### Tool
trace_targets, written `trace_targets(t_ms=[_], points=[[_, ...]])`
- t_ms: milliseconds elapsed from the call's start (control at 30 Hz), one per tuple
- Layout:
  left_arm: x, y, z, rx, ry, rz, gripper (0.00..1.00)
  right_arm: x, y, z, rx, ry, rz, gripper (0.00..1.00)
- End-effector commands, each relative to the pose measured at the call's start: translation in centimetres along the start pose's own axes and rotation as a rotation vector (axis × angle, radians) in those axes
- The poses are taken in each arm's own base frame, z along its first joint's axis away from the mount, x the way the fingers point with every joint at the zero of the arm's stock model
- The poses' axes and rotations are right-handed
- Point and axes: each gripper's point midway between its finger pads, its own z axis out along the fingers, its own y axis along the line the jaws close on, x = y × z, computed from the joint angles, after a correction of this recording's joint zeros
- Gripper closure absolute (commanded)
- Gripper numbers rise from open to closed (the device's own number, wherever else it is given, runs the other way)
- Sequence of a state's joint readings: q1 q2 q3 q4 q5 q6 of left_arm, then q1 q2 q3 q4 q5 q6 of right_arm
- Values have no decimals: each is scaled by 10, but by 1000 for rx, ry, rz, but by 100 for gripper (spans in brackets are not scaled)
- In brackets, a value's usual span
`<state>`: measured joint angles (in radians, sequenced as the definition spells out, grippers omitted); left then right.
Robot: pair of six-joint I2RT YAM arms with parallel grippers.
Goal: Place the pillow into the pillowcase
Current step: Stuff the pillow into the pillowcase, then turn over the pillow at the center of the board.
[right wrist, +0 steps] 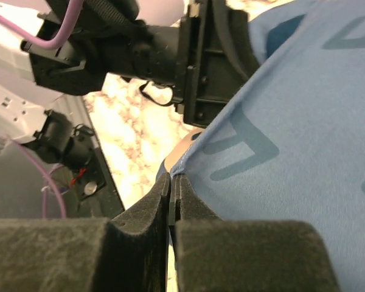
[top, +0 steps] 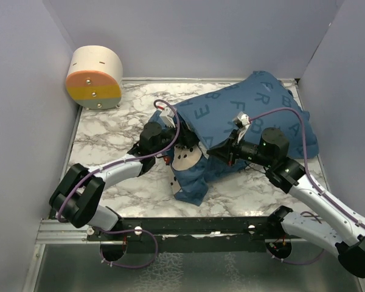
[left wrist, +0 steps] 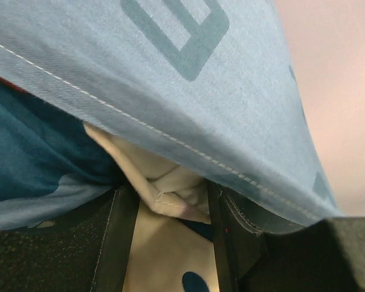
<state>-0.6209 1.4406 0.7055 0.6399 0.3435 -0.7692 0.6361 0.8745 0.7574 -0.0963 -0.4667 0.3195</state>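
The dark blue pillowcase point(top: 249, 115) lies bulging from the table's middle to the back right, its mouth toward the left. A white seamed corner of the pillow point(left wrist: 170, 185) shows under the pillowcase's hem point(left wrist: 170, 109); the rest is hidden inside. My left gripper point(top: 175, 145) sits at the mouth, its fingers point(left wrist: 118, 231) apart with that corner between their tips, above a cream printed patch point(left wrist: 164, 255). My right gripper point(top: 219, 149) is shut on the pillowcase's near hem point(right wrist: 176, 167), jaws pressed together in the right wrist view point(right wrist: 172, 182).
A round wooden drum point(top: 95, 78) with orange, yellow and teal bands stands at the back left. Grey walls close in the marble table point(top: 109, 134) on three sides. A black rail point(top: 182, 226) runs along the near edge. The left arm point(right wrist: 140, 42) crosses the right wrist view's top.
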Motion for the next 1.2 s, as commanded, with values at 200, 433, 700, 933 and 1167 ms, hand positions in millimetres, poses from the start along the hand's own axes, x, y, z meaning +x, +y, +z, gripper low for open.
trace_targets(t_ms=[200,433,700,933,1167], points=[[-37,-19,-52,-84,-86,174,32,84,-12,20,-47,293,83,38],[-39,-1,-147,-414,11,310,27,22,24,5,-190,80,-120,6],[-83,-19,-143,-375,-8,391,18,-1,60,1,-429,-59,-555,0],[-150,39,-137,-238,-119,87,19,65,70,76,-283,347,-911,0],[-135,113,-176,-603,-176,235,17,135,10,108,58,694,-1127,0]])
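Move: Just inside the hem with half-open fingers, the left hand has the flap's far-left corner about 16 cm to its left, 7 cm ahead and 10 cm down; the cream bear print lies some 6 cm back, 2 cm left, 8 cm lower. The right hand pinches the hem. From it, the flap's near end is roughly 6 cm left, 6 cm back and 13 cm below, the pillow's middle 17 cm right, 11 cm ahead, 8 cm lower. Slipping out from under the hem, the left hand opens wider and rises back and left, then swings forward and down beside the flap's far-left corner, about 21 cm left overall. The right hand opens fully, letting go of the hem, dips some 8 cm and rises again, then sweeps left, back and down towards the flap's near end, its fingers tipping downward. ##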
